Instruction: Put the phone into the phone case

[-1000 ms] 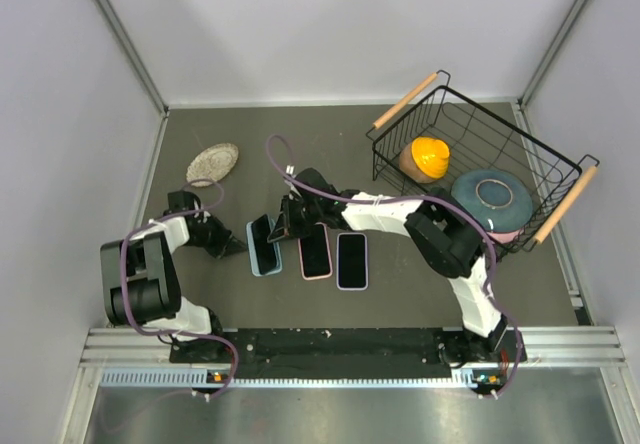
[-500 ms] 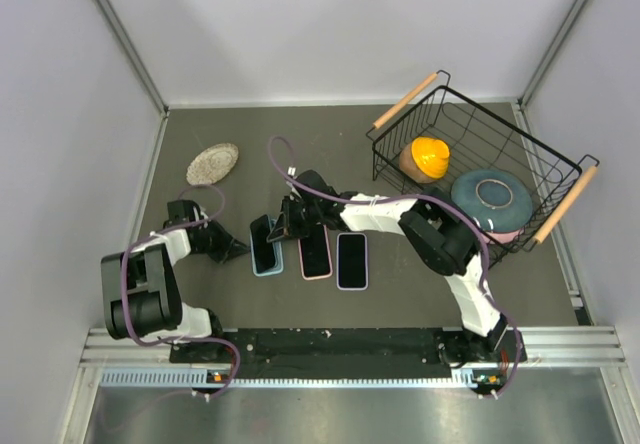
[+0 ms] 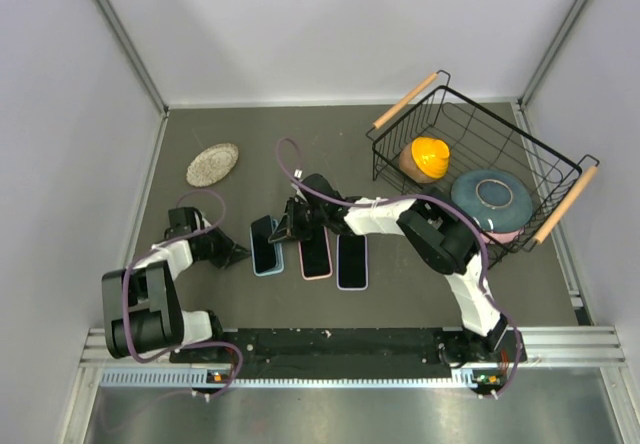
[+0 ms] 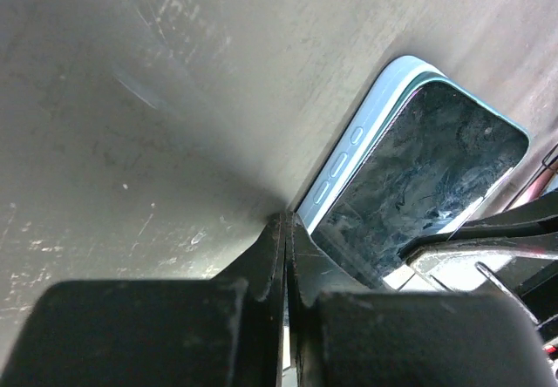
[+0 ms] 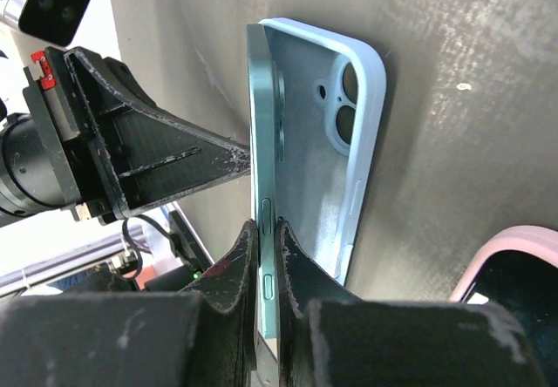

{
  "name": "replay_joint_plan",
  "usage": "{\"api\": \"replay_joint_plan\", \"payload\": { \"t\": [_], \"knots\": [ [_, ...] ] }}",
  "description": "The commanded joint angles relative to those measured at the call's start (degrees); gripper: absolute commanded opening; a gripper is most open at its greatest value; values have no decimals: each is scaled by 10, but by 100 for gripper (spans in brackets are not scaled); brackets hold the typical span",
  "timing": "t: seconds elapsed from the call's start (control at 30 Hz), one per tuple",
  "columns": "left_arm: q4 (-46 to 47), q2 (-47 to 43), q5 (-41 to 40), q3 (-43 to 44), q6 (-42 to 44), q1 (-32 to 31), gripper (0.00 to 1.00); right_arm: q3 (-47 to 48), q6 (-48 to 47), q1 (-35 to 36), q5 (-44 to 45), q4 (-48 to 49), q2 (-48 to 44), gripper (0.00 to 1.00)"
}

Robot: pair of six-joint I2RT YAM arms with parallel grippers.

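Note:
A teal phone (image 5: 261,99) stands tilted on its long edge over the light blue phone case (image 5: 340,143), one side lifted out of it. My right gripper (image 5: 266,226) is shut on the phone's raised edge. In the top view the phone (image 3: 264,245) lies left of the right gripper (image 3: 282,232). My left gripper (image 4: 286,223) is shut and holds nothing. Its tip rests against the case's outer side (image 4: 344,160), beside the dark screen (image 4: 418,178). In the top view the left gripper (image 3: 238,255) sits just left of the case.
Two more cased phones lie to the right, one pink (image 3: 315,252) and one lavender (image 3: 352,261). A wire basket (image 3: 470,129) at the back right holds an orange object (image 3: 428,156) and a blue-grey plate (image 3: 493,196). A woven coaster (image 3: 212,164) lies at the back left.
The left arm has shifted a little toward the near edge, its shut tip still at the case's left side. The right gripper, still holding the phone, has barely moved.

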Motion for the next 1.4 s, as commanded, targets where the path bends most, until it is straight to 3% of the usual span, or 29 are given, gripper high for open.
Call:
{"api": "replay_joint_plan", "payload": {
  "t": [0.0, 0.47, 0.73, 0.83, 0.97, 1.1, 1.13, 1.2, 1.37],
  "knots": [
    [-36, -8, -24, -34, -2, -19, 0, -21, 38, -2, 10, 63, 25, 0],
    [-84, -86, -49, -16, -6, -23, 0, -24, 22, -1, 37, 13, 16, 0],
    [-129, -68, -99, 50, 12, -23, 0, -38, 11, 0, 31, 14, -1, 0],
    [-122, -39, -87, 74, 8, -22, 0, -57, 11, -1, 39, 30, -12, 0],
    [-62, -9, 0, 88, 5, -22, 0, -49, -10, -1, 35, 10, -4, 0],
    [-49, 16, 32, 102, 16, -23, 14, -30, -37, 0, 55, -44, -7, 14],
    [-49, 19, 30, 104, 19, -22, 23, -28, -41, 0, 61, -49, -13, 17],
    [-56, 28, 18, 108, 29, -23, 32, -13, -54, 0, 65, -62, -18, 25],
    [-67, 44, -5, 108, 46, -22, 44, 15, -74, 0, 67, -104, -22, 28]
  ]
}}
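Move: Near the middle of the work area, the right hand already grips the raised right edge of the tilted phone. The blue case's middle is about 2 cm to its left, 2 cm back and 3 cm below. Some 12 cm to its right and 3 cm back lies the pink-cased phone; the purple-cased phone is about 22 cm right, 6 cm back. From the left hand, shut and low at the case's left edge, the case's middle is some 5 cm right and 2 cm ahead. Lowering the phone's raised right edge about 2 cm towards the case and easing some 1 cm right, the right hand then opens partway and lets go of that edge. Shut and low, the left hand draws back 3 cm along the case's left side, then lifts a good 2 cm, comes forward about 5 cm and opens nearly halfway, its tips astride the left edge from above. ##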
